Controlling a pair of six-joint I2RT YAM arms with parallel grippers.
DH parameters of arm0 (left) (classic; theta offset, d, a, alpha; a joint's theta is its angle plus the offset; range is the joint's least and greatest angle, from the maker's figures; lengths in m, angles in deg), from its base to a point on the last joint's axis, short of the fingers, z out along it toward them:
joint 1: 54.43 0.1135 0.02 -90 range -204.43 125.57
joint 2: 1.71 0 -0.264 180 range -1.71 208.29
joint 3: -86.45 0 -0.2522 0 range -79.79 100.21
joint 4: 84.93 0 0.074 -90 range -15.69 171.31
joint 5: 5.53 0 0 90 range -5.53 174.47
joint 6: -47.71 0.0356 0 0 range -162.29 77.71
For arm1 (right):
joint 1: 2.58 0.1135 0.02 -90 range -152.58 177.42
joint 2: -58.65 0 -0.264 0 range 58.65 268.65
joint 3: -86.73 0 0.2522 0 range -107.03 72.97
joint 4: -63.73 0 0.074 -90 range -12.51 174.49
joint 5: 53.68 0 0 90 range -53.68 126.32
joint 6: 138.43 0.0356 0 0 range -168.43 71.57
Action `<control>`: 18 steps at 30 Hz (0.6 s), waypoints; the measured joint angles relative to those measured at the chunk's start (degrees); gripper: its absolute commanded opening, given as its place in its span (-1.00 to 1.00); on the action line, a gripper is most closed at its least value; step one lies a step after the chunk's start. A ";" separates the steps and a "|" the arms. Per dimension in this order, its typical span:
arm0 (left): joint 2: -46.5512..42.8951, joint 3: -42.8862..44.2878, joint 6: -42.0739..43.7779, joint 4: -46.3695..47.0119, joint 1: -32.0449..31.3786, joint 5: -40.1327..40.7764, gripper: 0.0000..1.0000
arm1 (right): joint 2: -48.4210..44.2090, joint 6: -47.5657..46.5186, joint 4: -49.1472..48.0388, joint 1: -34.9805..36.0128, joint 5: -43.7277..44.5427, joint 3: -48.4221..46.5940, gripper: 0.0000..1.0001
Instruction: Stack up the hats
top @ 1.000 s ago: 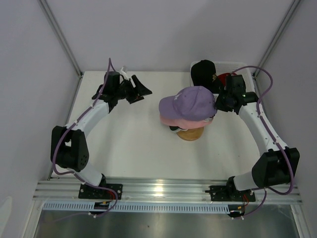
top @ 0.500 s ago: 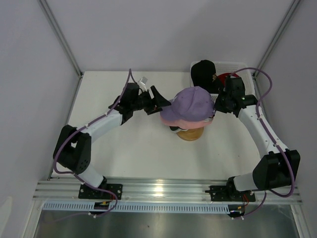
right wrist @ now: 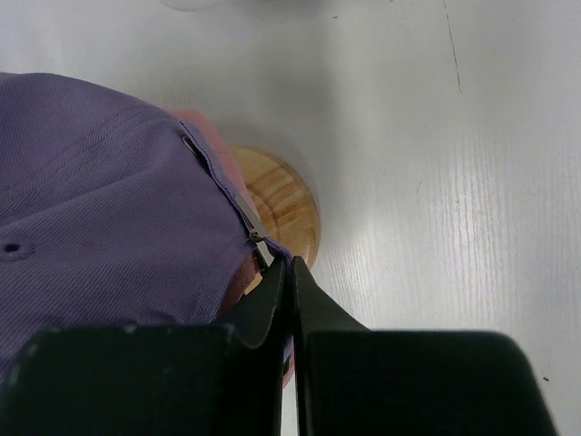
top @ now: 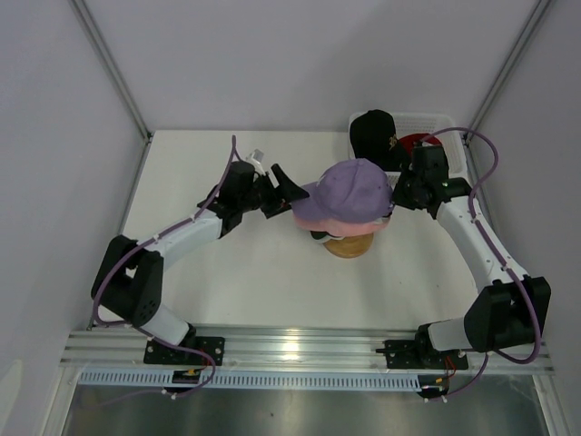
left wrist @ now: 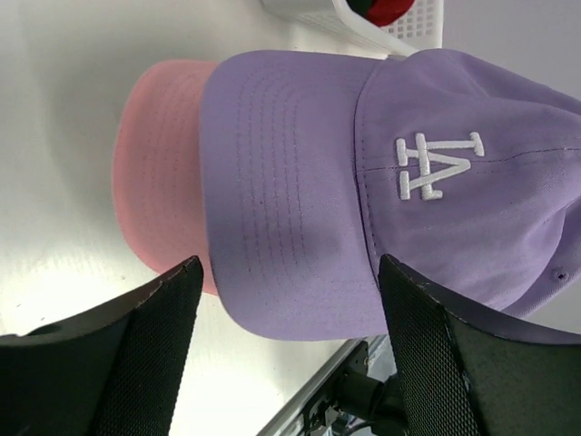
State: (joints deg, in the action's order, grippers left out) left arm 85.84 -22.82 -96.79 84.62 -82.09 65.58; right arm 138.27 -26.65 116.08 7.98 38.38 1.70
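A lavender hat (top: 349, 189) lies on top of a pink hat (top: 313, 219), both on the round wooden stand (top: 349, 246). My left gripper (top: 287, 189) is open at the brims' left end. In the left wrist view its fingers (left wrist: 154, 336) stand wide either side of the lavender brim (left wrist: 281, 182), with the pink brim (left wrist: 154, 163) showing beside it. My right gripper (right wrist: 292, 265) is shut on the lavender hat's back edge (right wrist: 109, 200), just over the stand (right wrist: 281, 209). A black hat (top: 372, 133) and a red hat (top: 413, 142) sit in the basket.
The white mesh basket (top: 443, 121) stands at the back right corner, close behind my right gripper (top: 399, 194). Grey walls close in the table (top: 236, 263) on the left, the right and the back. The arm bases sit on the rail along the near edge.
My left arm has swung from the table's back left over to the lavender hat's brim, its jaws opening wider. The right gripper has kept its hold on the hat's back.
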 measured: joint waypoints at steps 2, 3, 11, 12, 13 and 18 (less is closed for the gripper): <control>1.31 -0.22 -1.22 2.23 -0.33 -0.83 0.61 | -0.42 0.48 -0.37 0.00 -0.09 0.61 -1.00; 2.01 -0.22 -1.75 3.15 -0.55 -0.94 0.60 | -0.61 0.61 -0.70 0.11 -0.22 0.94 -1.00; 4.79 -0.98 -6.14 9.29 -0.85 -1.18 -0.98 | -1.31 1.57 -1.81 0.15 -1.01 2.43 -1.00; 4.79 -1.05 -6.97 11.15 -0.57 -1.73 -0.99 | -1.31 1.75 -2.10 0.15 -1.03 2.73 -1.00; 4.68 -1.01 -7.50 13.07 -0.63 -2.43 -0.99 | -1.31 1.79 -2.38 0.15 -0.96 3.02 -1.00; 4.39 -1.05 -8.44 13.22 -1.22 -1.77 -0.99 | -2.56 1.99 -2.47 -0.02 -0.74 3.69 -1.00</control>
State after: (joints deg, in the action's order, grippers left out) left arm 90.23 -23.87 -105.22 97.84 -83.32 63.81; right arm 135.71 -24.66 113.61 7.96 37.64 5.40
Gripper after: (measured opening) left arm 0.036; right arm 0.009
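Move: The purple hat's brim is just beyond the open left fingers, its middle about 4 cm right and 2 cm ahead, at fingertip height; the hat as a whole centres some 13 cm right and 1 cm ahead. The pink hat sits under it, about 12 cm right, 2 cm back and 5 cm below, over the wooden stand, 14 cm right, level fore and aft and some 13 cm down. From the right hand, that brim lies roughly 22 cm left, level fore and aft. The left fingers shut from wide open to nearly closed, pinching the purple hat's brim near its edge, after the hand eases about 3 cm right into it, first dipping 1 cm, then rising about 2 cm as it rolls some 10 degrees. The closed right hand stays almost in place, keeping its hold on the hat's back rim. ##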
